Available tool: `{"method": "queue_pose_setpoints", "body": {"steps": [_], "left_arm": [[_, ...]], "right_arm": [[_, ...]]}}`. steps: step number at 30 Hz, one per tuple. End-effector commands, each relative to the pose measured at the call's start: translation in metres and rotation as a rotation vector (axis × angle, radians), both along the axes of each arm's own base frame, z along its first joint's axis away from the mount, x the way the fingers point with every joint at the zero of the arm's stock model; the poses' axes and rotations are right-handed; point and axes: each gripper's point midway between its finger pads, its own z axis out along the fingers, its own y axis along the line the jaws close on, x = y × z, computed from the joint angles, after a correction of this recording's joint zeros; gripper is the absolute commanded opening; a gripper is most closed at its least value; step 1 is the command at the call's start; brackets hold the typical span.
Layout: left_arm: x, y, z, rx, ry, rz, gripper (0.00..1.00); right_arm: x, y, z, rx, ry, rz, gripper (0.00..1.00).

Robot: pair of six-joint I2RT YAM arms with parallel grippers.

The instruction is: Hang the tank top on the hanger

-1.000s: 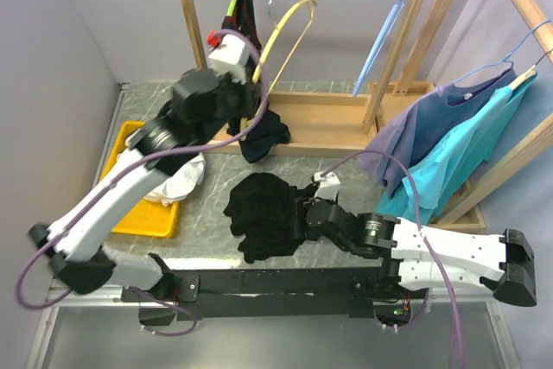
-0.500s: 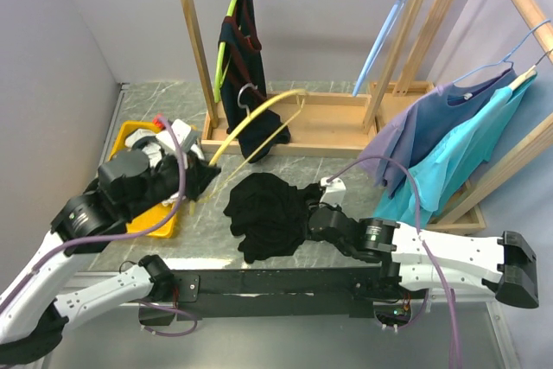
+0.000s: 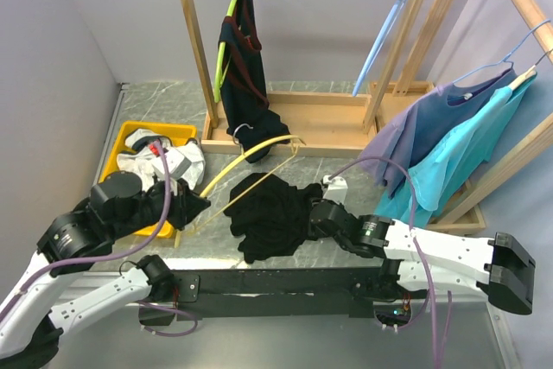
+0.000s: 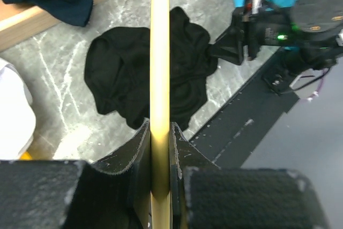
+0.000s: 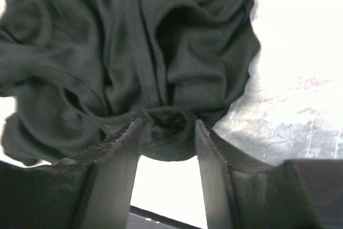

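Observation:
The black tank top [image 3: 263, 209] lies crumpled on the marble table; it also shows in the left wrist view [image 4: 134, 73] and the right wrist view [image 5: 134, 52]. My left gripper [image 3: 192, 205] is shut on the thin yellow hanger [image 3: 259, 145], holding it slanted just left of the top. In the left wrist view the gripper [image 4: 159, 132] pinches the hanger's bar [image 4: 159, 52]. My right gripper [image 3: 304, 213] is at the top's right edge. In its own view the gripper [image 5: 167, 124] is open, with a fold of black fabric between its fingertips.
A yellow tray [image 3: 160, 130] with a white cloth [image 3: 164, 162] sits at the left. A wooden rack [image 3: 337, 127] at the back carries a navy, red-trimmed garment [image 3: 242, 66] and a light-blue hanger [image 3: 380, 41]. Purple [image 3: 423, 127] and teal [image 3: 458, 153] shirts hang at the right.
My left arm has come down with the yellow hanger, still well above the table, left of the tank top. My right gripper has stayed at the top's right edge.

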Motion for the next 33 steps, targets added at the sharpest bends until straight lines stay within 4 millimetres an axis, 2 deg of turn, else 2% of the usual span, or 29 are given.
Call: {"method": "queue_pose_setpoints", "body": {"steps": [1,7,8,9,11,12,14,15,17,18,21,25,29,33], "left_arm": [[-0.012,-0.004,0.022,-0.091,-0.016,-0.041,0.01],[-0.026,0.006,0.008,-0.067,0.056,-0.037,0.01],[-0.026,0.008,0.007,-0.064,0.059,-0.027,0.01],[-0.028,0.01,0.008,-0.068,0.061,-0.025,0.01],[-0.033,0.014,0.018,-0.092,0.048,-0.028,0.01],[-0.035,0.016,0.022,-0.098,0.039,-0.028,0.01],[-0.039,0.021,0.031,-0.111,0.023,-0.026,0.01],[-0.04,0.022,0.032,-0.109,0.021,-0.027,0.01],[-0.044,0.023,0.037,-0.111,0.019,-0.045,0.01],[-0.046,0.025,0.035,-0.103,0.028,-0.045,0.01],[-0.053,0.026,0.034,-0.096,0.043,-0.07,0.01],[-0.065,0.027,0.037,-0.111,0.043,-0.119,0.01],[-0.065,0.024,0.032,-0.1,0.057,-0.134,0.01],[-0.065,0.018,0.027,-0.086,0.077,-0.154,0.01]], "right_arm": [[0.0,0.007,-0.011,0.068,0.03,-0.013,0.47],[0.009,0.002,-0.02,0.055,0.038,-0.052,0.45],[0.011,0.001,-0.02,0.055,0.038,-0.056,0.42],[0.012,0.0,-0.02,0.052,0.035,-0.059,0.31],[0.015,-0.005,-0.016,0.038,0.021,-0.078,0.18],[0.018,-0.002,-0.002,0.059,0.0,-0.084,0.08],[0.021,-0.008,0.013,0.044,-0.027,-0.094,0.01],[0.028,-0.007,0.036,0.073,-0.072,-0.11,0.0],[0.031,-0.012,0.053,0.059,-0.108,-0.115,0.0],[0.036,-0.013,0.068,0.059,-0.136,-0.13,0.0],[0.045,-0.016,0.085,0.015,-0.166,-0.153,0.0],[0.055,-0.024,0.096,-0.038,-0.199,-0.199,0.0],[0.066,-0.032,0.107,-0.058,-0.226,-0.241,0.0],[0.073,-0.034,0.109,-0.07,-0.233,-0.241,0.0]]}}
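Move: The right hand hangs half open just over the right part of the black tank top, whose middle lies about 6 cm to its left, level fore and aft and some 4 cm below; the navy garment's hem is roughly 15 cm farther out and 7 cm left. The left hand holds the yellow hanger high up, with the tank top about 3 cm ahead, 9 cm right and 26 cm below, and the white clothes some 14 cm ahead, 15 cm left and 23 cm below. The right hand sinks about 3 cm onto the tank top, shuts its fingers on a fold at the right edge, then lifts it quickly some 12 cm while reaching about 5 cm forward, the fingers tipping up and swinging a little clockwise, towards the hanger's free end. Meanwhile the left hand keeps its grip on the yellow hanger and draws it back about 6 cm and slightly left, dipping and recovering on the way, so that the bar passes above the tank top. ##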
